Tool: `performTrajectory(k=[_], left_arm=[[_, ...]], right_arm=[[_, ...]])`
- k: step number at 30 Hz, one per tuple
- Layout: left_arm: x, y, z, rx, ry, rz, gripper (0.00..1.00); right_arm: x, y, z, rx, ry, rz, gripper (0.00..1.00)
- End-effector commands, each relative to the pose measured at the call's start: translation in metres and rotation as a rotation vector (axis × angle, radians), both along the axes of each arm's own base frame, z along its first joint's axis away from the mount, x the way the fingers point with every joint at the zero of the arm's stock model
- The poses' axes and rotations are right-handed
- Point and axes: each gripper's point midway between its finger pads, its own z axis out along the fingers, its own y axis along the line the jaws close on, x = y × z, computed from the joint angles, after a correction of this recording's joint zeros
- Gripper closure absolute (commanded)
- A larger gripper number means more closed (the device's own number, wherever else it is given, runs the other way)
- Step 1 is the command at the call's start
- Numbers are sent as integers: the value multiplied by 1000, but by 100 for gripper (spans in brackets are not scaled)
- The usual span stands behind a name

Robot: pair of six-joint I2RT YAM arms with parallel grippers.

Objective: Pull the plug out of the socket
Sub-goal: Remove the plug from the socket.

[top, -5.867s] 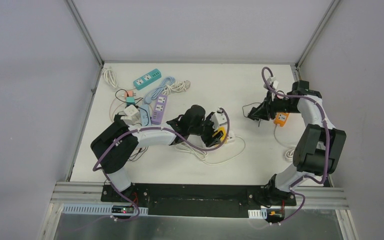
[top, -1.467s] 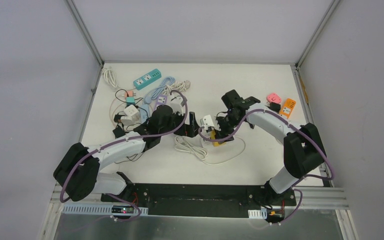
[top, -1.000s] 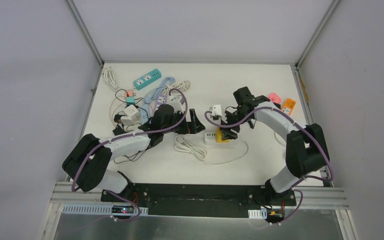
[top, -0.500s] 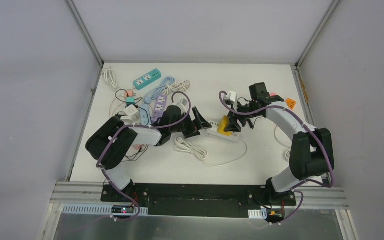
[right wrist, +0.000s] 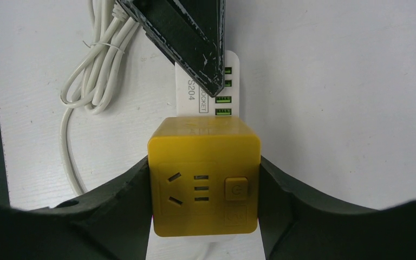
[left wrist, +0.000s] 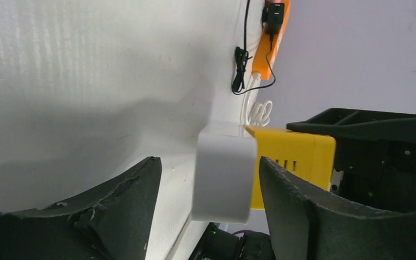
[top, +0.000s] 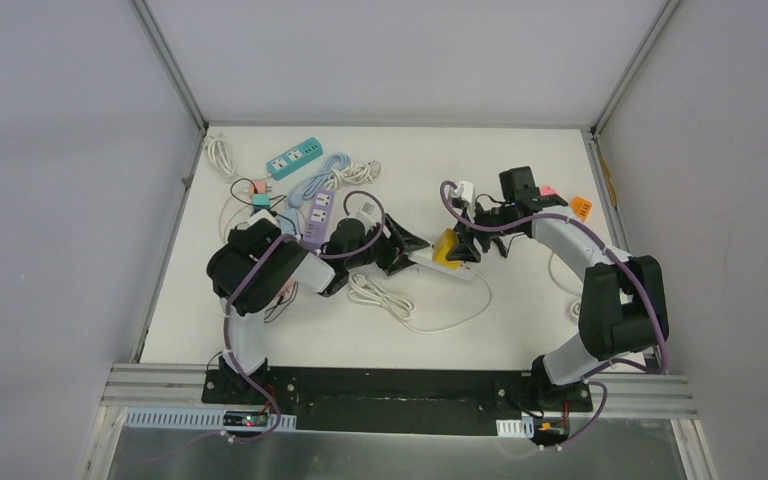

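The plug is a yellow cube [top: 447, 248] [right wrist: 203, 184] seated on the far end of the socket, a white power strip [top: 465, 271] [right wrist: 231, 92] lying mid-table. My right gripper [top: 460, 250] [right wrist: 203, 169] is shut on the cube, one finger pressed against each side. My left gripper [top: 407, 245] [left wrist: 210, 162] straddles the strip's other end [left wrist: 222, 179]. A gap shows on both sides of that end, wider on the left, so the left gripper is open. In the left wrist view the yellow cube [left wrist: 292, 162] sits just behind the white end.
The strip's white cable [top: 380, 295] [right wrist: 95, 59] lies coiled in front of it. A purple strip [top: 320, 212], a teal strip [top: 293, 158] and tangled cords sit at the back left. An orange strip [top: 581, 207] [left wrist: 271, 38] and a pink plug [top: 547, 190] lie at the back right.
My right gripper carried the yellow cube and white strip back and to the right, then held still. My left gripper followed to the strip's near end, and its jaws have narrowed around it.
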Motion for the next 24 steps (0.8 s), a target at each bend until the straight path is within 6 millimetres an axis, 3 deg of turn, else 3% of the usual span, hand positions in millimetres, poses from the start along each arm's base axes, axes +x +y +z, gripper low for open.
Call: performTrajectory(k=[1,3,8,12,17,24], left_arm=[[3,-12,32,-127,-46,-20,37],[3,-14,32,-122,-50,-29,48],[3,-19,33,-127,-56,-52,80],[4,-19,33,-150,-47,-47,97],[7,-18,33,-154,-46,-34,100],[5,-17,29,-141,-44,-33,100]], right_arm=[[9,10,22,87,-66,21,100],[1,13,23,119,54,-37,100],[1,13,15,116,94,-67,100],[-1,13,6,39,80,-91,100],[-22,25,0,-53,27,-14,100],[8,10,5,98,212,-202,100]])
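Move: The left end of the white socket is already between my open left fingers, with its middle about 1 cm to my right. From this hand the yellow plug stands about 6 cm right and 1 cm ahead, and the coiled white cable some 6 cm left, 9 cm back and 8 cm below. My right hand already grips the yellow plug; from there the socket's left end lies about 7 cm left, 1 cm back and 3 cm lower. I close my left fingers about halfway, from wide to narrow, easing that hand roughly 1 cm to the right onto the socket's left end until they pinch it from both sides, then hold still. My right hand keeps its grip on the yellow plug, dips and shifts left by under 1 cm, and turns some 5 to 10 degrees clockwise with it. ##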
